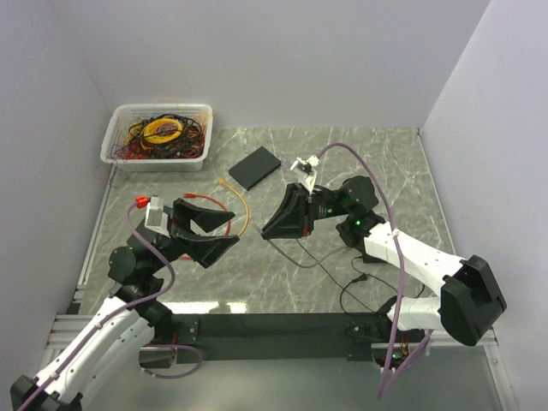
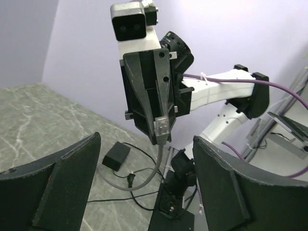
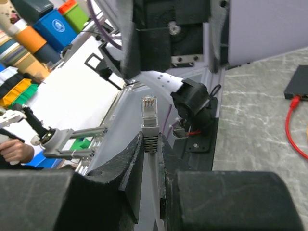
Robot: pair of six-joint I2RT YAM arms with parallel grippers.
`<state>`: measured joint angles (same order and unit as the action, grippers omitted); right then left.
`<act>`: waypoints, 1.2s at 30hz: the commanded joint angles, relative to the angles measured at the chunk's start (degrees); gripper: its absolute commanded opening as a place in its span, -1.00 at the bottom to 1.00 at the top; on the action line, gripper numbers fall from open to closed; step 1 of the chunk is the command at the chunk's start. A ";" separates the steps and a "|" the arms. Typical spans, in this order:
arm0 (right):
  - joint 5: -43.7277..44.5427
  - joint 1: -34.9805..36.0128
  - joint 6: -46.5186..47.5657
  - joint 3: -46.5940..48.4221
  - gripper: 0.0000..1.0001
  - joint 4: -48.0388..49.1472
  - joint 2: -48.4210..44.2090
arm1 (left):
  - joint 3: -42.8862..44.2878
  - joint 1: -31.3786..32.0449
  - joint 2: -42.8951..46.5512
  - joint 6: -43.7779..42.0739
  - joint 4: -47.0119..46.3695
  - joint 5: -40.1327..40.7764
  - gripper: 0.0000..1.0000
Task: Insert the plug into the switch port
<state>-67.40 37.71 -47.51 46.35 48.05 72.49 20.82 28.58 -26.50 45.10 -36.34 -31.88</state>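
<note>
A grey cable's clear plug [image 3: 149, 115] sticks up from between my right gripper's [image 3: 150, 144] fingers, which are shut on its ribbed boot. From above, that right gripper [image 1: 267, 229] hangs over the table's middle and points left. My left gripper [image 1: 233, 229] faces it from a short gap away, jaws wide apart and empty. In the left wrist view the plug [image 2: 162, 129] hangs beyond and above the open left gripper [image 2: 147, 183], not between its fingers. The switch [image 1: 254, 167], a flat black box, lies further back on the table; another black box shows at the right edge of the right wrist view.
A white basket [image 1: 120, 154] of tangled cables stands at the back left. A yellow cable [image 1: 243, 204] and a red cable [image 1: 205, 202] lie between the switch and the grippers. A black power adapter [image 2: 116, 156] and thin black leads lie near the right arm's base.
</note>
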 commanded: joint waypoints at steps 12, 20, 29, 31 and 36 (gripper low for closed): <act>-0.72 4.56 -8.65 0.41 -0.96 15.31 5.47 | -3.59 0.25 -8.39 5.79 -22.46 -7.23 0.49; -0.98 4.56 -11.97 1.29 -0.97 20.04 8.63 | -4.03 0.25 -6.63 5.70 -22.28 -8.55 0.31; -1.33 5.26 -20.52 2.25 -0.97 31.05 12.76 | -5.18 1.04 -9.00 5.61 -26.06 -9.43 0.18; -1.42 5.62 -20.43 2.52 -0.97 30.96 13.03 | -5.18 1.30 -9.97 5.70 -27.55 -9.43 0.16; -1.16 6.32 -20.96 3.13 -0.97 31.49 13.82 | -4.38 2.53 -11.82 5.44 -28.97 -9.78 -0.03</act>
<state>-68.62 43.38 -67.16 46.92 73.25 86.32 15.73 30.24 -37.56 50.72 -61.14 -40.21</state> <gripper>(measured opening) 0.207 0.498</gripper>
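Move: The plug, gripped in my right fingers and sticking out about 2 cm left of that hand point, lies some 5 cm right of my left hand, 1 cm back and 2 cm lower. From my right hand, the open left fingertips are about 7 cm left, 1 cm ahead and 2 cm higher. Far below, the far black switch sits roughly 33 cm ahead of my left hand, 3 cm right, and the yellow cable end 29 cm ahead, 8 cm left. I bring the plug and my left fingers together in mid-air: my right hand keeps its pinch and carries the plug about 3 cm left, some 2 cm back and a little down, turning about 10 degrees counter-clockwise. My left hand dips right and down towards the plug, comes partly back up while drawing back, then eases right again, narrowing its fingers from wide to about half open and swinging some 10 degrees clockwise. ##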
